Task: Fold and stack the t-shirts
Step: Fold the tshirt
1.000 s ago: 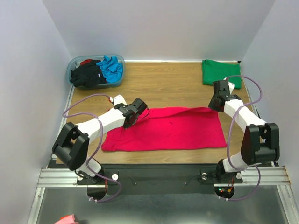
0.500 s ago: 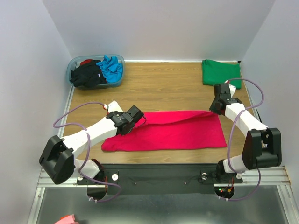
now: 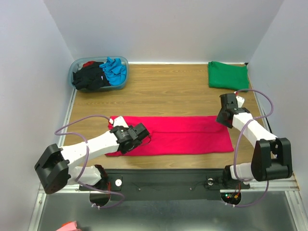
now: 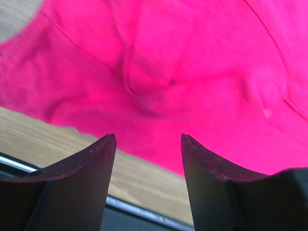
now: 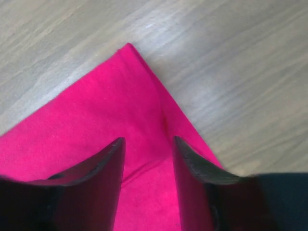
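The magenta-red t-shirt [image 3: 187, 134] lies flat as a long folded strip across the near half of the table. My left gripper [image 3: 143, 134] hovers over its left end, jaws open and nothing between them; in the left wrist view [image 4: 148, 139] the shirt [image 4: 192, 72] lies just beyond the fingertips. At the shirt's far right corner my right gripper [image 3: 220, 117] is open as well, and the right wrist view [image 5: 148, 140] shows the cloth [image 5: 96, 130] under the gap. A folded green t-shirt [image 3: 227, 75] rests at the back right. Black [image 3: 89, 78] and turquoise [image 3: 114, 70] t-shirts are bunched in the tub.
The translucent bluish tub [image 3: 113, 88] stands at the back left corner. Bare wood table [image 3: 168, 91] lies between the tub, the green shirt and the magenta one. Grey walls close in three sides. The table's dark front rail [image 4: 144, 209] runs right below the left fingers.
Both grippers carried the magenta shirt's far edge toward the near side, folding it into a narrower strip. Both then opened and let the cloth go.
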Controlling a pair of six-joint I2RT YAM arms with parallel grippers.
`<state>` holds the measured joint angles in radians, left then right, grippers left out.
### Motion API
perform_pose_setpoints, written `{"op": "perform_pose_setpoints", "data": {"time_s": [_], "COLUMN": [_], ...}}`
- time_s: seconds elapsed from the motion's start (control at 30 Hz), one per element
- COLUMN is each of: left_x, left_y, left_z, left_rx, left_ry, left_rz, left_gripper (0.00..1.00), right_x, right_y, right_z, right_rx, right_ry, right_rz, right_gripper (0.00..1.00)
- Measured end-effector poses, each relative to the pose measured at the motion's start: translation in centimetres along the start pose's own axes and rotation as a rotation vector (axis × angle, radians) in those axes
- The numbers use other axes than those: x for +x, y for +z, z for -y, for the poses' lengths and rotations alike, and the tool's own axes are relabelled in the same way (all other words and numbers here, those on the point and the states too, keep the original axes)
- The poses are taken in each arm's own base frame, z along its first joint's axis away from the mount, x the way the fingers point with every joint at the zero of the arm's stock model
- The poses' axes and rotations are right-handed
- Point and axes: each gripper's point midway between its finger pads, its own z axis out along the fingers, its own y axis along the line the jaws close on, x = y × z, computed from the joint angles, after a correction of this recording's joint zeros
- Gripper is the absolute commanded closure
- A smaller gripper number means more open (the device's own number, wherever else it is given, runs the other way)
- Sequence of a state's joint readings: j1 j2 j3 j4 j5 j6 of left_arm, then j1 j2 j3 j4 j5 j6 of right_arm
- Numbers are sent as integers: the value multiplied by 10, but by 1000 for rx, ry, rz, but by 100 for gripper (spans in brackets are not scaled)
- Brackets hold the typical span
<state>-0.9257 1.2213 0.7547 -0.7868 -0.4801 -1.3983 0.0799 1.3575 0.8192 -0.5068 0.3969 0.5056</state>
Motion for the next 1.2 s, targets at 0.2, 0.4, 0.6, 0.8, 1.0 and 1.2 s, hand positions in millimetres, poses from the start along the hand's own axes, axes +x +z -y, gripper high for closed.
{"op": "perform_pose_setpoints", "data": {"time_s": [0.2,0.4,0.6,0.8,1.0,1.2], "left_x": [-4,-35,-71,-89,-69,-17], "left_y": [-27,-46,-24,22,46,65], "left_z": [8,49,93,113,110,47], "left_rx": [65,171,205,148,124,50], "left_ry": [4,8,37,102,155,200], "left_rz": [7,94,156,167,96,-8], "left_gripper": [2,2,2,2,2,2], "right_x": [-5,-15,7,51,59,57], "right_y": [-18,-34,-40,-18,-6,-3], "right_z": [11,-11,-60,-81,-81,-80], "right_rx": [16,-114,-396,-464,-443,-428], "right_ry": [38,33,-17,-59,-41,-17], "right_rz": [30,25,-66,-215,-229,-208], "right_gripper": [0,0,0,0,0,0]}}
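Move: The pink t-shirt lies flat some 5 cm below both hands. For the left hand, its left part is about 7 cm ahead and 2 cm right, the far edge some 15 cm straight ahead. For the right hand, the spot to take is about 9 cm left and level with it, the far edge there 4 cm ahead and 9 cm left. The folded green t-shirt lies roughly 21 cm ahead of the right hand and 1 cm left. The pink t-shirt's just-laid layer is left free as both half-open grippers spread wide. The left hand lifts about 8 cm and arcs forward over the shirt, then draws back while sinking to its left part, turning slightly clockwise. The right hand rises a little, swings 9 cm left, rolls its left side up some 25 degrees with a counter-clockwise turn, then sinks and stays low over the shirt just inside the far edge. ##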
